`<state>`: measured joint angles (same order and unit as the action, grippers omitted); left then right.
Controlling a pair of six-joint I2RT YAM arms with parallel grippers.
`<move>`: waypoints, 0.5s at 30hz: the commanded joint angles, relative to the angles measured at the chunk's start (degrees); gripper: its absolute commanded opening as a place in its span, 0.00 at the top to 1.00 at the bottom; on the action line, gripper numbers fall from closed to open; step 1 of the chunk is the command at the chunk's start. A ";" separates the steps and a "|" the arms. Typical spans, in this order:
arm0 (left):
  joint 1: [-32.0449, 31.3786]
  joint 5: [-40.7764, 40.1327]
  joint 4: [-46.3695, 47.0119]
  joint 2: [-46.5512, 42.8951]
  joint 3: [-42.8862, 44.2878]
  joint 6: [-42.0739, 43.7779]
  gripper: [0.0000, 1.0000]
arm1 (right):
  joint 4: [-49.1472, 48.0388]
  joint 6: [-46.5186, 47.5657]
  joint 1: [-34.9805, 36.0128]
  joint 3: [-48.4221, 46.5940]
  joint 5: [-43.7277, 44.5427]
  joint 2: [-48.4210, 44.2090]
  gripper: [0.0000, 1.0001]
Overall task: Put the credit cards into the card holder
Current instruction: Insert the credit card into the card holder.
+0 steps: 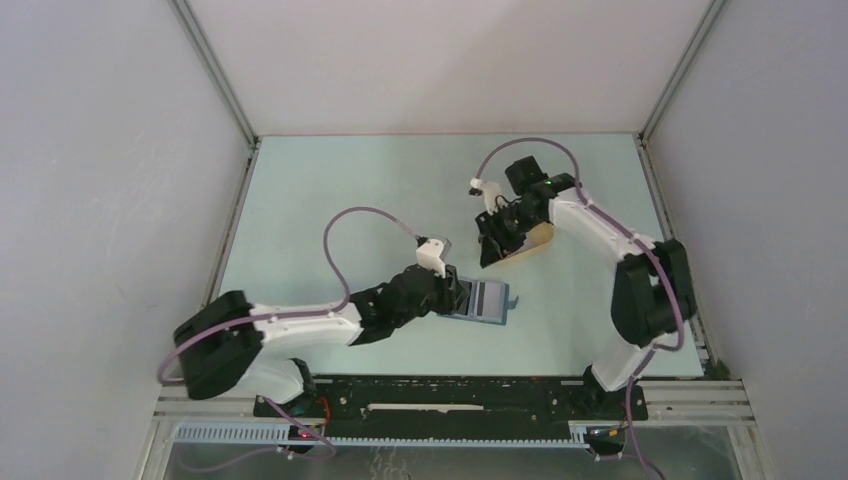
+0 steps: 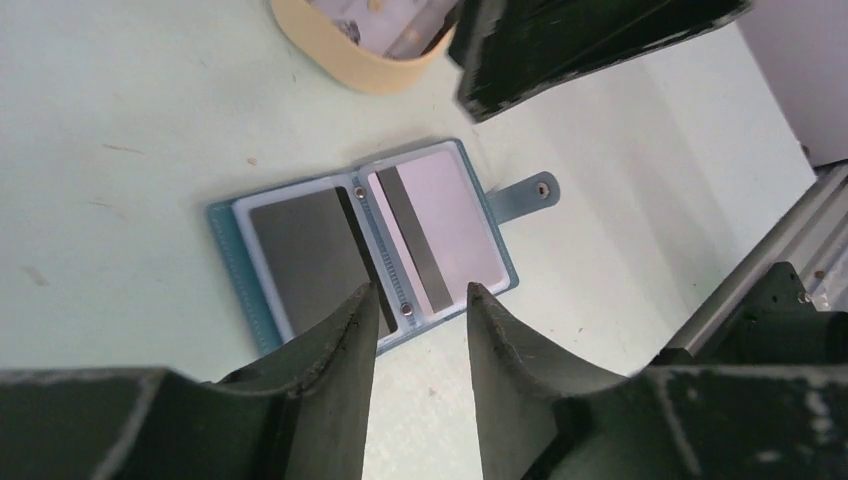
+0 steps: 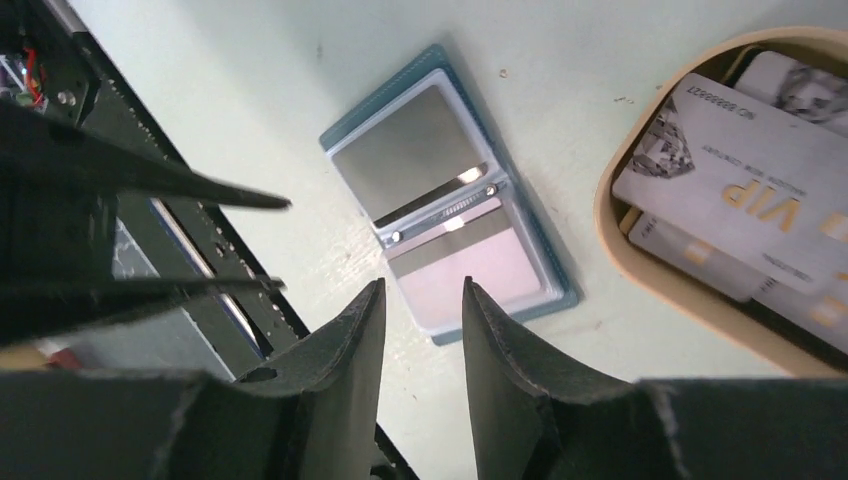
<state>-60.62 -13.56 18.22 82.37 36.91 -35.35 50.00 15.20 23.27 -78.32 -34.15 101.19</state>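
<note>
The teal-blue card holder (image 1: 490, 303) lies open and flat on the table, its snap tab (image 2: 531, 194) sticking out to one side. Its two pockets each show a card: a plain grey one (image 2: 300, 250) and a pale one with a dark stripe (image 2: 445, 225). More credit cards (image 3: 720, 170), whitish with print, lie stacked in the beige tray (image 3: 640, 272). My left gripper (image 2: 420, 290) hovers open over the holder's left part, nothing between its fingers. My right gripper (image 3: 420, 285) hangs open and empty above the table between holder and tray.
The beige oval tray (image 1: 537, 238) sits behind and to the right of the holder, under the right arm. The right gripper's dark fingers (image 2: 560, 50) hang just beyond the holder in the left wrist view. The metal rail (image 1: 450, 392) runs along the table's near edge.
</note>
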 commanded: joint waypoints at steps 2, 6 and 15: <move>0.15 -5.26 -4.66 -15.65 -4.91 9.27 0.51 | -0.72 7.28 -1.13 2.28 0.65 -16.27 0.58; 0.23 -9.30 -10.72 -25.36 -5.97 13.54 0.32 | -4.07 10.83 -3.71 6.69 -2.90 -29.05 0.58; 5.56 2.00 -9.88 -31.22 -11.20 5.15 0.00 | 1.52 37.04 -7.46 23.28 -28.68 -36.12 0.36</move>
<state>-57.74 -17.74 8.84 50.41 28.73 -25.67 42.92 32.62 13.54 -58.76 -49.80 59.42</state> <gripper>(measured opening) 0.996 0.625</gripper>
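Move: The open card holder lies on the table almost directly under the empty left gripper, some 2 cm to its right and about 8 cm below. From the empty right gripper the holder is roughly 6 cm back, 2 cm to the left and 9 cm below. The card basket stands about 12 cm ahead and 10 cm right of the left gripper, which puts it some 6 cm ahead and 6 cm right of the right gripper. Clear both empty grippers from the card holder: lift the left one about 10 cm while carrying it some 8 cm left, tip its fingers up a little and open them wide. Raise the right one fast, swinging its fingers forward some 35 degrees, easing right and increasingly back, then let it sink slightly at the end as its fingers open somewhat more. Touch nothing. ##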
